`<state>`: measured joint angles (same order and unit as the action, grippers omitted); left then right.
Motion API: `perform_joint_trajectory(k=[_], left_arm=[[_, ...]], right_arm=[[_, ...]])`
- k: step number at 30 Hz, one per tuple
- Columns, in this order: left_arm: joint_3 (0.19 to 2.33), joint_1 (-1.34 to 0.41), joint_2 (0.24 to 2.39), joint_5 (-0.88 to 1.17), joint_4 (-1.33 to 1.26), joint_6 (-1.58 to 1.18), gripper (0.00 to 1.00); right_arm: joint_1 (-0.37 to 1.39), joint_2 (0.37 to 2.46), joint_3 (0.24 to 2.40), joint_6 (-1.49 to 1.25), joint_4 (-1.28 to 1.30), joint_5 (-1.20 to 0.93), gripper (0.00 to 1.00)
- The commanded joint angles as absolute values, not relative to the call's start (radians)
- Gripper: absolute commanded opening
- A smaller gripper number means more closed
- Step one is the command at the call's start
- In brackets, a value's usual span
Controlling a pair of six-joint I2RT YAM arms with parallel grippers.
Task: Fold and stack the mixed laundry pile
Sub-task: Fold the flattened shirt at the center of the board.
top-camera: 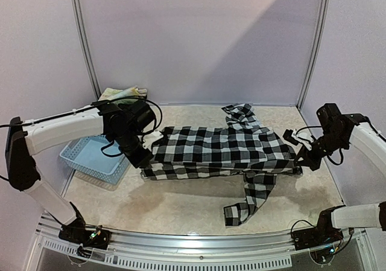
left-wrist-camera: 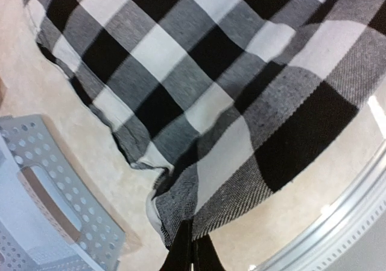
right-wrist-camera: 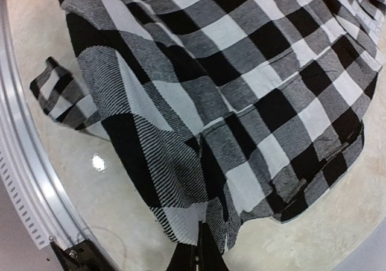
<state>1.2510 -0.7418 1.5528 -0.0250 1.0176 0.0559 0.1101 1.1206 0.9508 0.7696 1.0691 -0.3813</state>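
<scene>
A black-and-white checked long-sleeved shirt (top-camera: 223,150) is stretched across the middle of the table, one sleeve (top-camera: 248,200) trailing toward the front edge and another part (top-camera: 241,115) bunched at the back. My left gripper (top-camera: 140,157) is shut on the shirt's left edge (left-wrist-camera: 181,213). At the shirt's right end my right gripper (top-camera: 303,162) is shut on a corner of the fabric (right-wrist-camera: 208,213). In both wrist views the fingers (left-wrist-camera: 192,256) pinch the cloth (right-wrist-camera: 241,102), which lifts off the table. A pale yellow-green floral cloth (top-camera: 123,93) lies at the back left.
A light blue perforated basket (top-camera: 95,157) stands at the left, beside the left arm; its rim (left-wrist-camera: 54,192) shows in the left wrist view. A metal rail (top-camera: 199,242) runs along the table's front edge. Purple walls enclose the back and sides.
</scene>
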Motion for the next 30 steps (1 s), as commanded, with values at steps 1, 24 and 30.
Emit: perform_joint_trajectory(k=[1, 24, 30], left_arm=[[1.211, -0.756, 1.465, 0.105, 1.112, 0.021, 0.00], [1.424, -0.617, 1.834, 0.068, 1.057, 0.074, 0.00], [1.494, -0.561, 1.940, 0.057, 1.039, 0.067, 0.00]], right_arm=[[0.104, 1.070, 0.915, 0.916, 1.294, -0.434, 0.01], [0.024, 1.616, 1.050, 0.947, 1.264, -0.535, 0.01], [0.013, 1.774, 1.123, 0.862, 1.191, -0.508, 0.02]])
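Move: Both hands hold the shirt's near edge by its ends, about 11 cm above the board. The middle of the shirt body lies some 33 cm to the left hand's right and 13 cm ahead of it; the basket's middle stands about 22 cm to that hand's left and 8 cm ahead. From the right hand the shirt's middle is about 30 cm left and 13 cm ahead, the near sleeve roughly 17 cm left and 10 cm back. Still pinching the two ends of the shirt's near edge in shut fingers, both hands draw it back towards the bases, the left about 4 cm and the right 7, lower it, then swing forward over the cloth, ending 5 to 8 cm lower. The right wrist tilts some 30 degrees, fingertips towards the base; the left tilts the same way, less. ##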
